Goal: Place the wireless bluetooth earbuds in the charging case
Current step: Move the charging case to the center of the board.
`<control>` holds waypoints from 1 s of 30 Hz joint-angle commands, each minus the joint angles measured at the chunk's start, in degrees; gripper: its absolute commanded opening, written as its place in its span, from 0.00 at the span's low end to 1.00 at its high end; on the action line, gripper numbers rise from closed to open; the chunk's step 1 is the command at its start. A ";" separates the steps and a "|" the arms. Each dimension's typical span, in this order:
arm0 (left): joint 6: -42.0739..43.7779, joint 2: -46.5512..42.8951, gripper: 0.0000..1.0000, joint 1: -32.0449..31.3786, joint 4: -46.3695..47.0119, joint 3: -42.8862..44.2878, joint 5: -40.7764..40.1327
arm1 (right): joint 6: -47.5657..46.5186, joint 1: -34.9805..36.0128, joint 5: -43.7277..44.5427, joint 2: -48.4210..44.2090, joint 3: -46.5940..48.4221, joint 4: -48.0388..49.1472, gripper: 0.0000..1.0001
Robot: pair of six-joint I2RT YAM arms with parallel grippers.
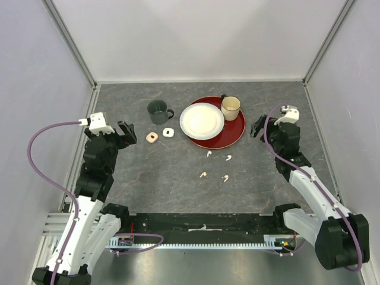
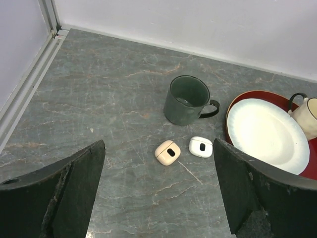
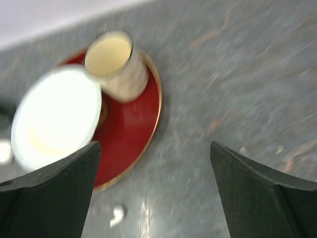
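Note:
Four tiny earbuds lie loose on the table in front of the red plate: two white ones (image 1: pixel 209 154) (image 1: pixel 229 157) and two paler peach ones (image 1: pixel 203 174) (image 1: pixel 225 177). One white earbud (image 3: pixel 117 214) shows blurred in the right wrist view. A peach charging case (image 1: pixel 152 137) (image 2: pixel 168 151) and a white charging case (image 1: pixel 168 133) (image 2: pixel 200 147) sit closed, side by side, near the green mug. My left gripper (image 1: pixel 126 133) (image 2: pixel 157 163) is open and empty, just left of the cases. My right gripper (image 1: pixel 258 126) (image 3: pixel 154 148) is open and empty, right of the red plate.
A dark green mug (image 1: pixel 158 111) (image 2: pixel 185 99) stands behind the cases. A red plate (image 1: pixel 236 133) (image 3: pixel 133 134) carries a white plate (image 1: pixel 202 120) (image 2: pixel 267 134) and a cream mug (image 1: pixel 231 107) (image 3: pixel 116 64). Walls enclose the table on three sides.

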 commanded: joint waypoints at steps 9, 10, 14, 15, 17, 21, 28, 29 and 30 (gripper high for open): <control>-5.35 -3.43 0.95 -0.03 -6.73 1.31 3.02 | -4.30 1.59 -28.34 4.63 6.46 -12.15 0.98; -5.18 -3.08 0.95 -0.03 -8.14 2.71 4.33 | -5.19 2.90 -28.96 4.81 6.99 -12.07 0.98; -4.21 -2.46 0.95 -0.03 -13.07 3.69 7.34 | -9.06 9.05 -26.95 7.18 11.29 -12.50 0.98; -4.56 -2.55 0.95 -0.03 -13.60 3.34 6.29 | -9.67 10.29 -25.81 7.88 12.17 -12.51 0.98; -4.04 -2.98 0.95 -0.03 -14.22 3.25 6.19 | -10.91 13.63 -24.75 10.24 14.02 -11.81 0.98; -5.52 -4.13 0.95 0.15 -14.13 1.76 6.29 | -12.75 16.89 -23.87 14.47 17.36 -12.42 0.98; -4.91 -1.23 0.95 0.50 -15.27 1.76 9.36 | -18.64 19.79 -23.87 19.21 18.51 -6.98 0.98; -4.91 -0.71 0.95 0.50 -15.79 1.67 9.01 | -18.91 19.97 -24.30 20.10 18.34 -3.66 0.98; -4.83 -0.70 0.95 0.50 -15.97 1.50 8.48 | -19.17 20.05 -25.00 21.06 18.42 -1.80 0.98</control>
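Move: The white charging case lies about 41 cm to the right hand's left, 11 cm farther out and 18 cm below. Of that hand, the plate is 25 cm left and 15 cm ahead, while one white earbud lies 13 cm left, 2 cm back, and the other 22 cm left, level with it. From the left hand, the white case sits some 17 cm ahead, 9 cm right and 26 cm below. The white charging case is what the open right hand nears, sweeping about 19 cm left and ending slightly back above the loose earbuds; it first dips some 5 cm, then regains about half, yawing roughly 45 degrees counter-clockwise and tipping down slightly. The left hand, also open, sinks about 4 cm and draws back 3 cm with a little rightward drift, its fingers tipping down. Neither touches anything. ##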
